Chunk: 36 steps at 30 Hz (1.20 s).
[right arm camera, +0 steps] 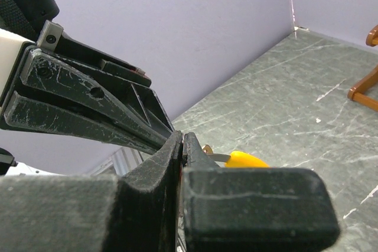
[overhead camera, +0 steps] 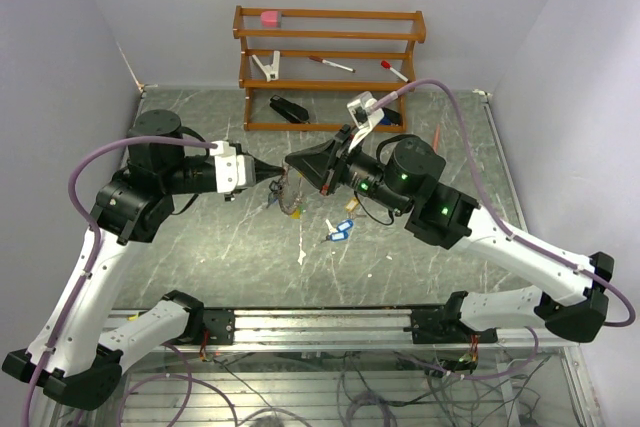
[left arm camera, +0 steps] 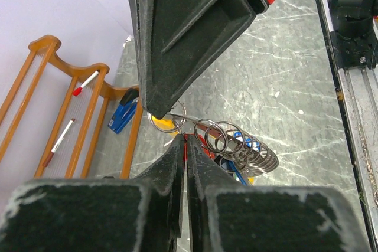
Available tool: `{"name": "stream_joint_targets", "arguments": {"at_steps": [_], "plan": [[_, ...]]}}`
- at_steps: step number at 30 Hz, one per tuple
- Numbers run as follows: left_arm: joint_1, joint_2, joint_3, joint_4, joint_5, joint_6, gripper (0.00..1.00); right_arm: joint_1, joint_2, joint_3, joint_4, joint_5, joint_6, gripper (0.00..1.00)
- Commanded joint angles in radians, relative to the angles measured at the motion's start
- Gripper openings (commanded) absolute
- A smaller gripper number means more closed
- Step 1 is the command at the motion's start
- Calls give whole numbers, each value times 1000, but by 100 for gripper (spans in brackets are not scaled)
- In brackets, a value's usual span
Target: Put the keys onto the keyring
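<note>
My two grippers meet tip to tip above the table's middle. The left gripper (overhead camera: 277,176) (left arm camera: 185,138) is shut, with a red key tag showing as a thin strip between its fingertips. Just beyond it, several small split rings (left arm camera: 245,150) of the keys hang in a row on the thin keyring wire (left arm camera: 190,117), with yellow (left arm camera: 166,124) and blue (left arm camera: 237,172) tags among them. The right gripper (overhead camera: 293,163) (right arm camera: 182,140) is shut on that wire beside the yellow tag (right arm camera: 245,159). The bundle (overhead camera: 290,197) dangles below both tips. Two blue-tagged keys (overhead camera: 340,230) lie loose on the table.
A wooden rack (overhead camera: 330,69) stands at the back wall with a pink block, a white clamp and red-capped marker pens (left arm camera: 85,83). A stapler (overhead camera: 290,109) (left arm camera: 123,117) lies within the rack's base. A metal rail (overhead camera: 320,325) runs along the near edge.
</note>
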Motion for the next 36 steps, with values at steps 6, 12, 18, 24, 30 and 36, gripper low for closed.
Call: {"name": "stream_joint_targets", "arguments": {"at_steps": [6,12,18,24,30,36], "plan": [[-7,-6,11,5,87,2,12,-5,11,-14,98,32,5,0],[-6,-12,23,4,66,-15,20,-6,2,-33,99,30,-9,0],[-7,-39,22,-38,20,1,35,-5,-23,-66,124,12,-28,0],[-7,-49,30,-39,-24,-31,46,-6,-46,-83,147,-10,-51,0],[-7,-64,-12,59,-125,-151,42,-6,-75,-101,172,-31,-81,0],[-7,-26,22,105,-52,-225,42,-5,-80,-107,203,-104,-136,0]]}}
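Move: The end loop of the keyring, pinched by the right gripper, is about 1 cm ahead, 1 cm right and 3 cm above the left fingertips; for the right hand it is right at its own tips. The coil hangs from there, its middle roughly 8 cm below the left fingers and 2 cm to their right. The red tag is just under the left tips, about 1 cm ahead and 1 cm right. The blue keys lie on the table about 5 cm ahead, 12 cm right and 38 cm below. Open the left gripper from almost shut to nearly half open, letting go of the piece at the keyring's upper end, easing back about 1.5 cm, then leftward, up and forward again. Meanwhile keep the right fingers shut on the wire end; dip them some 2.5 cm, then bring them back up, a little back and right, away from the left hand, tipping slightly upward. ##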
